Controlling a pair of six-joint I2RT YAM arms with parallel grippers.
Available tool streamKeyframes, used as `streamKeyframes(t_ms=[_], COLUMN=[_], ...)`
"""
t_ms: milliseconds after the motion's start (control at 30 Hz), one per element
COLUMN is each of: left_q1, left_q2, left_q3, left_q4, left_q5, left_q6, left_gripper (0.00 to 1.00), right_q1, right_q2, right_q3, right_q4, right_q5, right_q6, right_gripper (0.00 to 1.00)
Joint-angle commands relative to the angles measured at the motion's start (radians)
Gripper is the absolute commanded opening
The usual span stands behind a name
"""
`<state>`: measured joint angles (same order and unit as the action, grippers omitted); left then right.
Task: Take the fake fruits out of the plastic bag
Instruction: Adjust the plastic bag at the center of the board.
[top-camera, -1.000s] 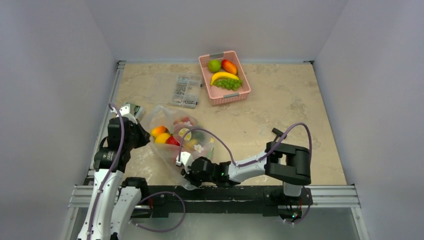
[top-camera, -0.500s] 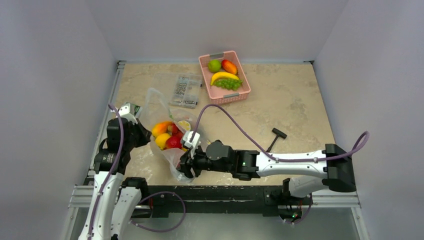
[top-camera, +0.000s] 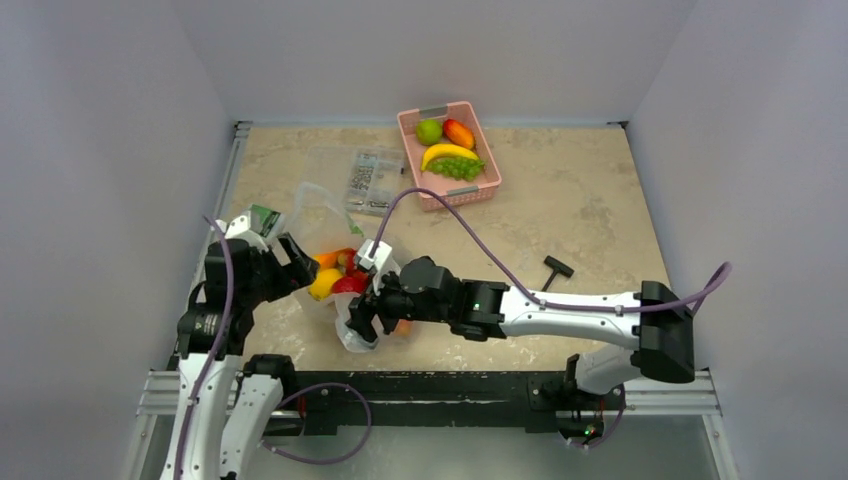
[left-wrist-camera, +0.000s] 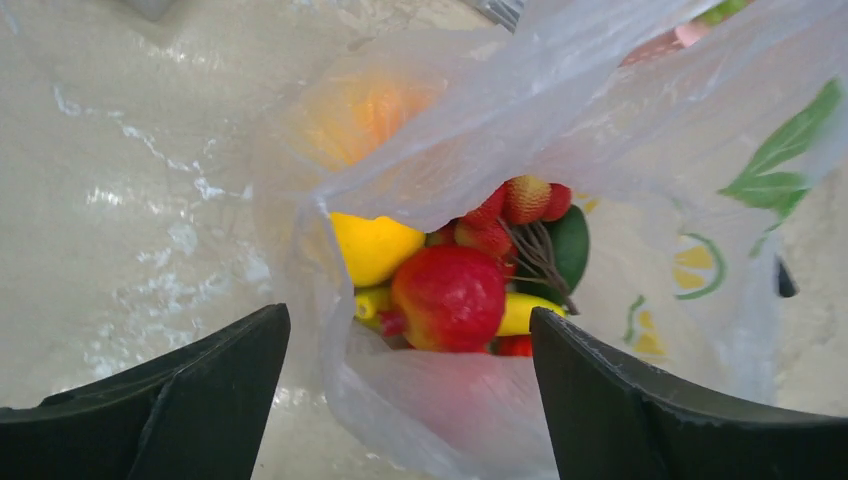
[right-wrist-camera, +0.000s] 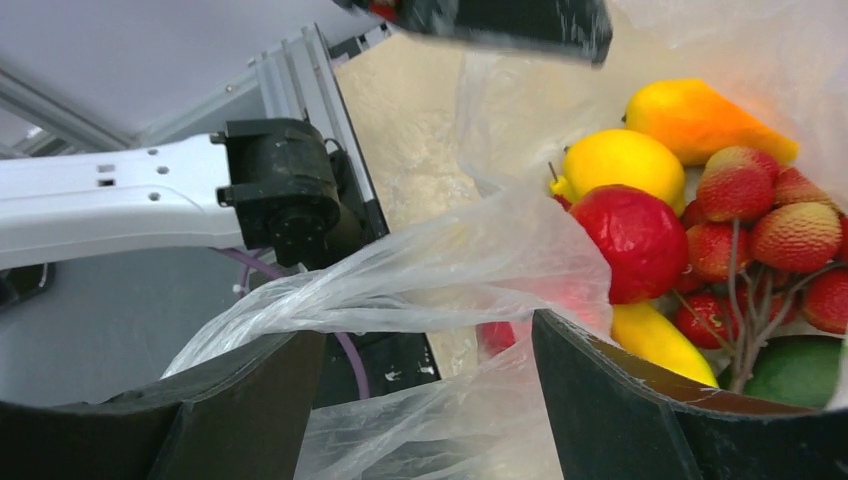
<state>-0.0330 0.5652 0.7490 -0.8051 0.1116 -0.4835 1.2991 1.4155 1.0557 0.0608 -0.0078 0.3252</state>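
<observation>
The plastic bag (top-camera: 322, 212) lies crumpled at the near left of the table, clear with yellow and green prints. The fake fruits (top-camera: 338, 277) sit bunched inside it: a red one (left-wrist-camera: 448, 298), a yellow one (left-wrist-camera: 372, 245), an orange one (right-wrist-camera: 700, 120), a red berry cluster (right-wrist-camera: 790, 235) and a dark green one (right-wrist-camera: 800, 375). My left gripper (top-camera: 295, 262) is open at the bag's left side, loose film lying between its fingers (left-wrist-camera: 180, 400). My right gripper (top-camera: 360, 318) is open at the bag's near end. Film drapes over its left finger (right-wrist-camera: 200, 410).
A pink basket (top-camera: 460, 195) at the back holds a banana, green grapes and two round fruits. A flat clear case of dark parts (top-camera: 365, 180) lies just behind the bag. A black T-shaped tool (top-camera: 553, 268) rests right of centre. The metal rail (top-camera: 450, 385) runs along the near edge.
Both grippers went from shut to open. The right arm rose at the bag's near end. The bag has bunched up into a narrower heap.
</observation>
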Motion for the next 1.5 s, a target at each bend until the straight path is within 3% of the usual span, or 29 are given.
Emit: streamKeyframes(t_ms=[0, 100, 167, 300, 500, 767, 933, 1000, 1133, 1200, 1367, 1467], left_q1=[0.005, 0.005, 0.005, 0.005, 0.005, 0.003, 0.005, 0.005, 0.005, 0.005, 0.005, 0.004], left_q2=[-0.05, -0.072, -0.077, -0.091, -0.21, -0.257, -0.298, -0.349, -0.497, -0.532, -0.446, -0.355], left_q3=[0.182, 0.225, 0.217, 0.136, -0.14, -0.307, -0.366, -0.359, -0.253, -0.216, -0.188, -0.244], left_q4=[-0.249, -0.384, -0.427, -0.494, -0.219, 0.011, 0.154, 0.134, -0.125, -0.175, -0.168, -0.01], left_q5=[-0.056, -0.012, 0.066, 0.186, 0.321, 0.337, 0.452, 0.451, 0.278, 0.24, 0.305, 0.425], left_q6=[-0.236, -0.373, -0.432, -0.555, -0.736, -0.619, -0.603, -0.591, -0.586, -0.585, -0.561, -0.516], left_gripper=[0.96, 1.0, 1.0, 1.0, 1.0, 1.0, 1.0, 0.99, 0.97, 1.0, 1.0, 1.0], right_q1=[-0.001, -0.043, -0.002, 0.001, 0.034, 0.042, 0.042, 0.042, 0.04, 0.04, 0.04, 0.04], right_q2=[0.057, 0.091, 0.102, 0.116, 0.229, 0.276, 0.258, 0.264, 0.263, 0.251, 0.251, 0.248], right_q3=[0.01, -0.011, -0.028, -0.098, -0.189, -0.16, -0.18, -0.181, -0.199, -0.215, -0.222, -0.221], right_q4=[0.073, 0.114, 0.133, 0.213, 0.39, 0.401, 0.436, 0.452, 0.483, 0.504, 0.514, 0.519], right_q5=[-0.064, -0.064, -0.048, 0.004, 0.052, 0.01, -0.01, -0.012, 0.004, 0.004, -0.009, -0.013], right_q6=[-0.031, -0.078, -0.126, -0.224, -0.364, -0.333, -0.268, -0.256, -0.223, -0.215, -0.215, -0.221], right_gripper=[0.71, 0.63, 0.58, 0.42, 0.36, 0.33, 0.33, 0.32, 0.31, 0.31, 0.31, 0.31])
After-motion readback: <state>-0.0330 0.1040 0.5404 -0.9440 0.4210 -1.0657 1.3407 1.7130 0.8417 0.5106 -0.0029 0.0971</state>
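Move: The bag's near rim, bunched at my right fingers, lies about 11 cm back and 8 cm right of my left hand, some 2 cm below; from my right hand it hangs about 1 cm back, 2 cm left and 6 cm down. From my left hand, the red pomegranate in the bag is level, 7 cm right and 12 cm down, the lemon level, 2 cm right and equally low. The pomegranate is about 10 cm ahead and 4 cm left of my right hand, 17 cm lower. I lower my right hand some 13 cm, mostly in the first half, narrowing its fingers to about a third open with the near rim still draped across them. Clear of the bag's left side, my left hand lifts briefly, pulls back and dips rightward towards that rim, then climbs again; it ends 7 cm back and 6 cm right, rolled about 35 degrees with its left side down, fingers spread fully. ##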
